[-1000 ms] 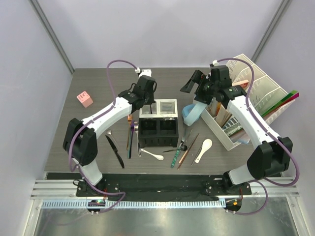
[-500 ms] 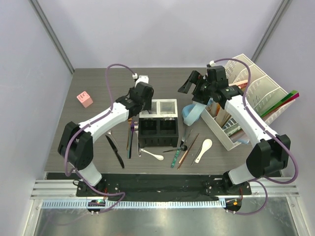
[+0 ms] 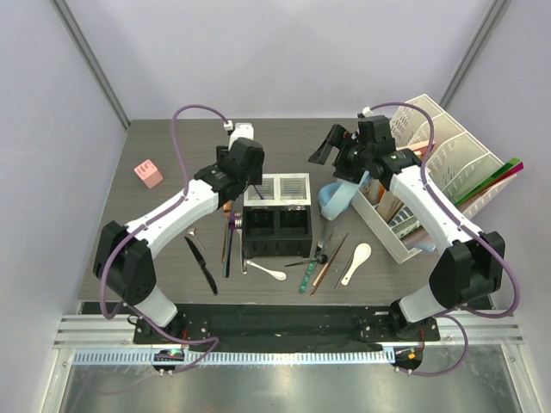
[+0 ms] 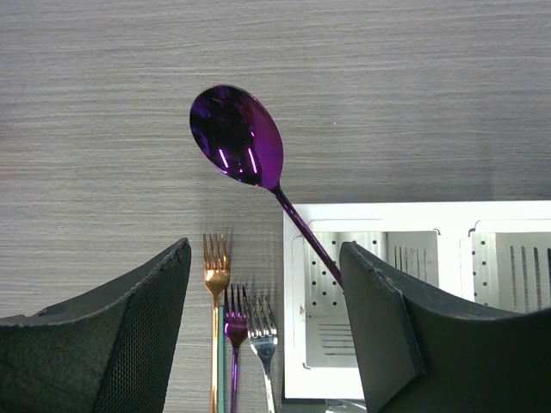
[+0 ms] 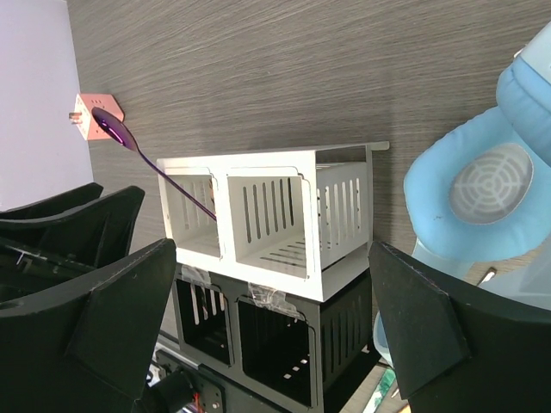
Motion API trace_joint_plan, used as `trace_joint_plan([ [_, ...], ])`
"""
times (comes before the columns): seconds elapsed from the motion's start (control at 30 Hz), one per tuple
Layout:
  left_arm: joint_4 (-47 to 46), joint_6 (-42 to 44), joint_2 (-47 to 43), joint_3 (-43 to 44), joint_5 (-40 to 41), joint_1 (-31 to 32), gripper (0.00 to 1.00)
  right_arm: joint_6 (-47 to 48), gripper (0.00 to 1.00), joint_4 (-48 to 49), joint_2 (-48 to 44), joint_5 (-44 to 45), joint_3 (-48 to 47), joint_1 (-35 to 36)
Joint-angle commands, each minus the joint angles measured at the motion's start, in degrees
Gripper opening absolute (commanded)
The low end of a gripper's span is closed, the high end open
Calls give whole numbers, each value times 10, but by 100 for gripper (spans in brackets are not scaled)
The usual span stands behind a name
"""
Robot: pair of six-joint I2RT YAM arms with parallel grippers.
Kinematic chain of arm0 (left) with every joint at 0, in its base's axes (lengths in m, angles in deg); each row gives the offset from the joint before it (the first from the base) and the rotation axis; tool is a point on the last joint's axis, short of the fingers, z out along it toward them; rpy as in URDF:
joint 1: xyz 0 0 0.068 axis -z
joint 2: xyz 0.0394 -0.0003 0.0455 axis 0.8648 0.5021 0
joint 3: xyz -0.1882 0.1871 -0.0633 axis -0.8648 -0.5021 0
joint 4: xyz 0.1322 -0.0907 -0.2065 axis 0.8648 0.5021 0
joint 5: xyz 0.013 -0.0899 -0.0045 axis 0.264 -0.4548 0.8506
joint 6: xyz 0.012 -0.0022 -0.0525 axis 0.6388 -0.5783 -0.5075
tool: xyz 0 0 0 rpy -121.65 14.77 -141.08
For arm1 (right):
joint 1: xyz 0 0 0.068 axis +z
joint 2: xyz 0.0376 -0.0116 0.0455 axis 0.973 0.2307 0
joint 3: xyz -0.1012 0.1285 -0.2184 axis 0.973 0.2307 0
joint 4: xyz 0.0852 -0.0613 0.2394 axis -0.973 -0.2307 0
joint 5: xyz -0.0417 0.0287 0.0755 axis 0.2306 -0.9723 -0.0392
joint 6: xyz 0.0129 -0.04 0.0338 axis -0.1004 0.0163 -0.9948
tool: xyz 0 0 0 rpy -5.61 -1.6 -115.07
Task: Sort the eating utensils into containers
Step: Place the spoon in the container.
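The purple spoon (image 4: 237,133) stands tilted in the far-left white compartment of the containers (image 4: 293,301), bowl upward, also seen in the right wrist view (image 5: 116,129). My left gripper (image 4: 265,249) hangs open above that compartment (image 3: 258,188), with the spoon's handle running past its right finger. A copper fork (image 4: 214,275), a purple fork (image 4: 234,327) and a silver fork (image 4: 263,331) lie left of the caddy. My right gripper (image 5: 274,249) is open and empty, facing the white-over-black caddy (image 5: 284,344) from the far right (image 3: 331,148). A black knife (image 3: 200,262), two white soup spoons (image 3: 267,271) (image 3: 355,261), chopsticks (image 3: 331,262) and a green-patterned piece (image 3: 307,275) lie on the table.
A pink block (image 3: 148,174) sits at the far left. A light blue ring-shaped thing (image 3: 336,196) lies between the caddy and the big white slotted rack (image 3: 439,172), close under the right gripper (image 5: 482,185).
My left gripper has opened and let go of the purple spoon, which now leans in the white compartment. The left wrist has drawn back leftward and away. The right arm shifted slightly.
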Motion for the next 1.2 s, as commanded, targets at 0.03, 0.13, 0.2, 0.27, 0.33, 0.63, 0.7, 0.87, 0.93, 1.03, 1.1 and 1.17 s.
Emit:
trace_joint_plan([
  [0.03,1,-9,18,28,4,-10,70,12,100,20,-23,11,3,4],
  [0.13,-2,-10,30,35,-6,-12,70,14,100,21,-34,21,14,3],
  [0.2,4,-10,38,46,-8,-14,70,15,100,21,-36,23,17,3],
  [0.27,6,-10,45,52,-8,-16,68,13,100,20,-33,20,16,1],
  [0.33,-1,-10,46,52,-11,-19,67,14,100,20,-26,17,14,2],
  [0.63,-6,-28,90,74,-37,-21,61,20,100,17,-12,3,16,-3],
  [0.7,-9,-32,92,73,-40,-21,59,20,100,17,-7,-3,18,-5],
  [0.87,-34,-42,101,53,-45,-21,45,32,100,17,-7,-5,25,-4],
  [0.93,-40,-44,99,43,-50,-21,38,40,100,16,-7,-2,21,-4],
  [1.03,-46,-42,101,39,-51,-21,8,38,100,16,2,-5,18,-5],
  [1.1,-49,-43,104,38,-49,-20,0,37,99,16,7,-9,14,-4],
  [1.17,-50,-41,104,39,-51,-20,0,36,100,15,9,-11,17,-5],
])
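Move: The spoon leans bowl-up in the white container's left compartment; its middle is about 2 cm ahead of the open left hand, 4 cm to its right and 6 cm below. The white container's middle lies roughly 1 cm ahead and 9 cm right, with the black container some 9 cm nearer the robot behind it. The copper fork lies about 13 cm back and 7 cm left, on the table. From the right hand the spoon is some 20 cm left and 5 cm back. Forward, down and to the right, roughly 3 to 4 cm each way, the left hand eases in over the compartment's far side towards the spoon. It sinks first, then works across, and near the end closes its half-open fingers, pinching the handle just below the bowl while the wrist rolls slightly, left side down. ##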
